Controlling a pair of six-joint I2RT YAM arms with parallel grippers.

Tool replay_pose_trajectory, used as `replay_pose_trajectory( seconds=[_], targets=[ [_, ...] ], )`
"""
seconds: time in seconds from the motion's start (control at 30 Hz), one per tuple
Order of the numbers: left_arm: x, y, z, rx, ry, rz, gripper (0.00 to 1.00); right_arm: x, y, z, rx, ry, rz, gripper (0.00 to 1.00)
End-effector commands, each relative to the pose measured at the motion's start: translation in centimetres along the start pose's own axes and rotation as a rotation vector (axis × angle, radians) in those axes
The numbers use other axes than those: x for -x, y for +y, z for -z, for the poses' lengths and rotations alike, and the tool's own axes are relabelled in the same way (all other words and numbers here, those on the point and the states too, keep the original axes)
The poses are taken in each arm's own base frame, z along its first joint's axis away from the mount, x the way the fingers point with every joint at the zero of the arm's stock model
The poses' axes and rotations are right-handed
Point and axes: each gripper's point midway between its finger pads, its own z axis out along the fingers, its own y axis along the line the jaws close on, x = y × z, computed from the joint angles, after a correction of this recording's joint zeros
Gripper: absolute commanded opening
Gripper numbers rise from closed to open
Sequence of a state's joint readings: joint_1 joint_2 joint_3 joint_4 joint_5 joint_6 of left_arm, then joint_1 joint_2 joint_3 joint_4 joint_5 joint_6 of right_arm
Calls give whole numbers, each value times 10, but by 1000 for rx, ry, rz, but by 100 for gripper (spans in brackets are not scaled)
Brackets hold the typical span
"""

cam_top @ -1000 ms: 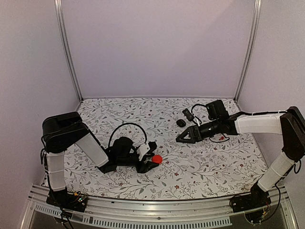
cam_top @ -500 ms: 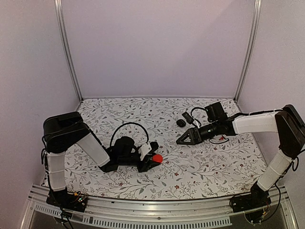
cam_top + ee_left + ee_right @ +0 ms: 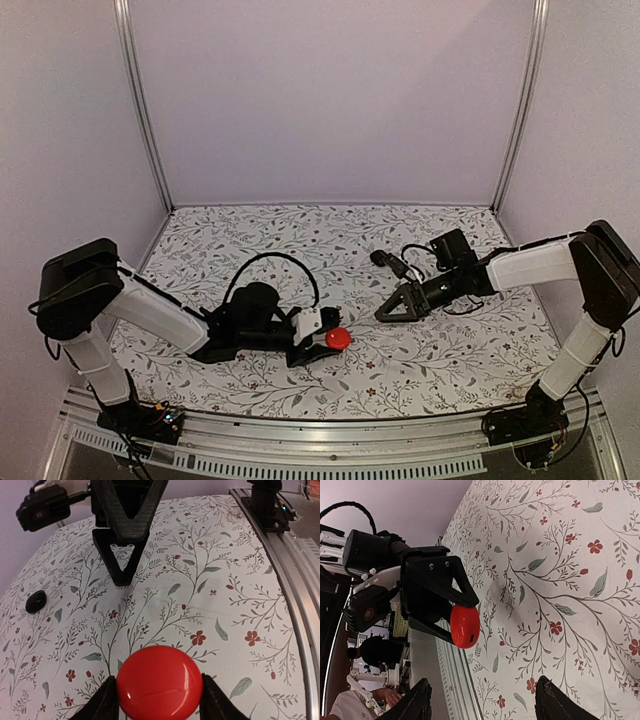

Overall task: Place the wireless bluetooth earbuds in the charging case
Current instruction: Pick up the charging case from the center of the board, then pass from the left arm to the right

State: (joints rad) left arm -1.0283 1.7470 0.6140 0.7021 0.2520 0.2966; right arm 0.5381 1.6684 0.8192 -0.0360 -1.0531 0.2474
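The charging case is a glossy red rounded pebble, closed, with a small port on its edge. My left gripper is shut on it, one black finger on each side, low over the table near the middle. My right gripper points at it from the right, a short gap away, open with nothing between its fingers. One small black round thing lies on the table behind the right gripper, also seen far left. I cannot make out any earbud.
The floral table cloth covers the whole work surface. An aluminium rail runs along the near edge, close to the left gripper. The right arm's black cable loops over the table beside the black round thing.
The left jaws closed on the red case and the left arm stretched right with it. The right gripper came nearer and lower, toward the case.
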Motion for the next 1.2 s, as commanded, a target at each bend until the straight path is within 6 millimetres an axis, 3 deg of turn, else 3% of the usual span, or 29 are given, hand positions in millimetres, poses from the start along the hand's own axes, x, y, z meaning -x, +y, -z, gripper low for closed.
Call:
replay_pose_trajectory(
  seconds=[0.0, 0.23, 0.47, 0.63, 1.17],
  targets=[
    [18, -22, 2, -55, 43, -118, 31, -19, 36, -7, 129, 70, 26, 69],
    [62, -38, 12, -72, 13, -237, 31, -39, 68, -18, 216, 147, 71, 65],
    [87, -51, 17, -88, -6, -302, 31, -44, 89, -27, 262, 192, 111, 58],
    [90, -55, 18, -95, -7, -317, 30, -45, 96, -27, 272, 196, 133, 46],
    [89, -64, 17, -109, 5, -339, 29, -51, 107, -42, 309, 246, 147, 36]
  ],
)
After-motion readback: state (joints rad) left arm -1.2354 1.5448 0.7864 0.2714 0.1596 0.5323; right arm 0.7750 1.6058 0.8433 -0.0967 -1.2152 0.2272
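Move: The left gripper already holds the red charging case clear of the board; the right gripper's fingertips, where it is being taken, are about 10 cm to its right, 4 cm farther out and 3 cm higher. From the right hand the red case lies some 9 cm left, 4 cm back and 3 cm lower. The black round case sits on the board about 23 cm ahead of the right hand, barely 1 cm left, 10 cm below. Keep the left grip on the red charging case and carry it back about 7 cm while raising it some 6 cm and easing right, swinging the wrist clockwise. Bring the right gripper back some 10 cm, slightly left and up, turning counter-clockwise about 20 degrees, and narrow its wide-open fingers to roughly half their gap as their tips come up to the case. ##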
